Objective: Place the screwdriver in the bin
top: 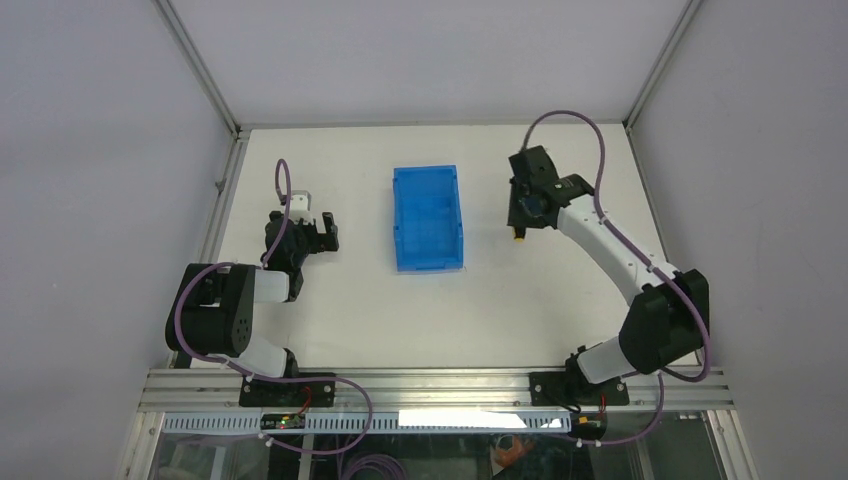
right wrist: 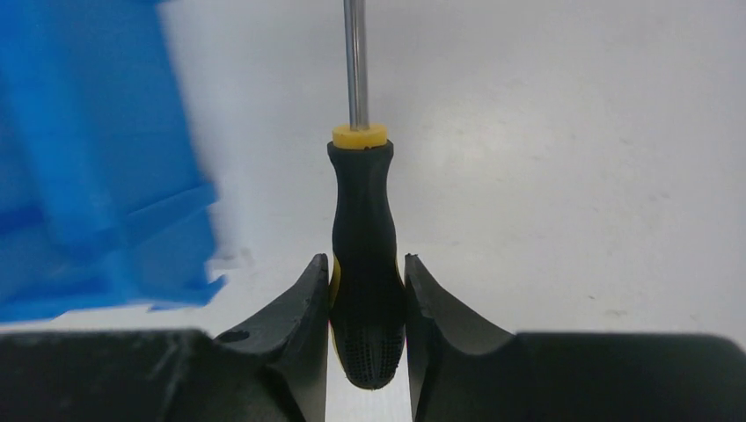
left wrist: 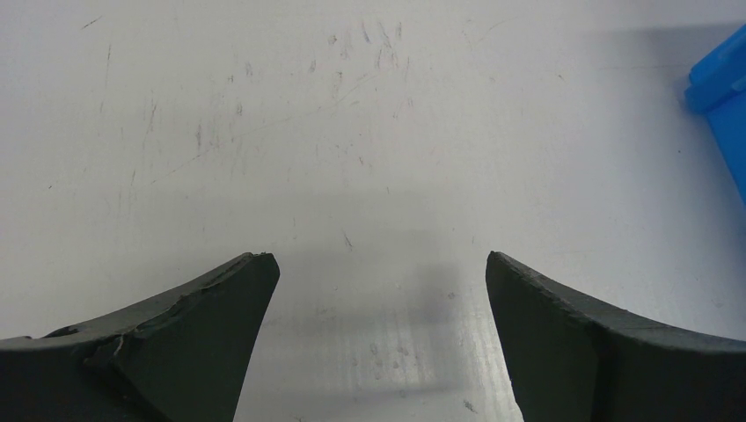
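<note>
The screwdriver (right wrist: 361, 211), black-handled with a yellow collar and a thin metal shaft, points away from the right wrist camera. My right gripper (right wrist: 366, 264) is shut on the lower part of its handle, both fingers pressed against it. Seen from above, that gripper (top: 520, 222) is right of the blue bin (top: 400, 225), and only a yellow bit of the screwdriver (top: 518, 237) shows under it. The bin's wall (right wrist: 88, 158) is blurred at the left of the right wrist view. My left gripper (left wrist: 383, 264) stands open over bare table, left of the bin (left wrist: 721, 88).
A metal frame rail (top: 225, 200) runs along the table's left edge, with grey walls behind and to the sides. The left arm's base (top: 215, 320) sits at the near left, the right arm's base (top: 660, 320) at the near right.
</note>
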{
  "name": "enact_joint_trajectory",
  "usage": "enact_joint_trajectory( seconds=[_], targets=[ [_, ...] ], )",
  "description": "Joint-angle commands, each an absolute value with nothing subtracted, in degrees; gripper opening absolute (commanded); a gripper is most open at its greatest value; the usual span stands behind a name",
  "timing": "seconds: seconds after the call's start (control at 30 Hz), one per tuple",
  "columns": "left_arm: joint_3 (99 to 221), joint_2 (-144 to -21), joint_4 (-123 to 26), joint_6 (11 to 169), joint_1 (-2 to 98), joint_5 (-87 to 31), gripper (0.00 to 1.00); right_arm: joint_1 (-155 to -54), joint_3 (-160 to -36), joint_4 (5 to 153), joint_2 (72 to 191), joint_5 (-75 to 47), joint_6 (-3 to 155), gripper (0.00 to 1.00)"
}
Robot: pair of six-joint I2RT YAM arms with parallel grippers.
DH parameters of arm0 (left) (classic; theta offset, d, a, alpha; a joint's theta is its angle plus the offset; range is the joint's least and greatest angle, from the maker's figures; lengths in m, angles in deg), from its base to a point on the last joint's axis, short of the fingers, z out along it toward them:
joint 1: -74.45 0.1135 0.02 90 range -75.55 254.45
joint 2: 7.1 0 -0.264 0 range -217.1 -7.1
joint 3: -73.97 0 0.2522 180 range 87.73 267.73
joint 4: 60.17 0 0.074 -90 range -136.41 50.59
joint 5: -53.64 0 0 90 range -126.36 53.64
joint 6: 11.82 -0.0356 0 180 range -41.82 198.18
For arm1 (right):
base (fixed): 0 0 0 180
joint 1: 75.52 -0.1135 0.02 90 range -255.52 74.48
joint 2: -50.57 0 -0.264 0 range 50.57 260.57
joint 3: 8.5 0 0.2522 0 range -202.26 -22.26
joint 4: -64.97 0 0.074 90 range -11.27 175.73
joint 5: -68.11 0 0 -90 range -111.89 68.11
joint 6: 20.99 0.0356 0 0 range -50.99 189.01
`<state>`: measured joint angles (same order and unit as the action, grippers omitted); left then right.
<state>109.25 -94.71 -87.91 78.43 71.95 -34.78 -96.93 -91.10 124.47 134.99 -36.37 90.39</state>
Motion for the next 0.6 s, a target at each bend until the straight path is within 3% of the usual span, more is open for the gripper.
enact_joint_trajectory(
  seconds=[0.0,0.23,0.57],
  targets=[
    [111.0,-92.9,-89.6,79.1,72.5,-34.2,0.99,-108.0,-99.5,125.1,134.1,-32.6,85.5,0.00],
    [111.0,-92.9,-89.6,79.1,72.5,-34.2,0.99,-120.0,-108.8,123.5,143.3,-30.8,80.9,0.00],
    [111.0,-92.9,-89.6,79.1,72.5,-34.1,0.99,-122.0,-106.7,116.5,150.7,-33.4,82.4,0.09]
  ],
)
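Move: The screwdriver is already pinched by its handle in the right hand, its middle about 6 cm ahead of the grip and roughly level with it. The bin's middle lies some 23 cm to the left of this hand, about 8 cm farther out and 9 cm below. From the idle left hand, the bin's middle is about 35 cm to the right, roughly straight across and at about its height. The screwdriver, still held by its handle, is carried quickly by the right hand some 19 cm to the left and over the bin, easing to a stop there. The hand arcs up about 5 cm, then sinks by as much, while swinging some 35 degrees counter-clockwise; the fingers keep their hold. ##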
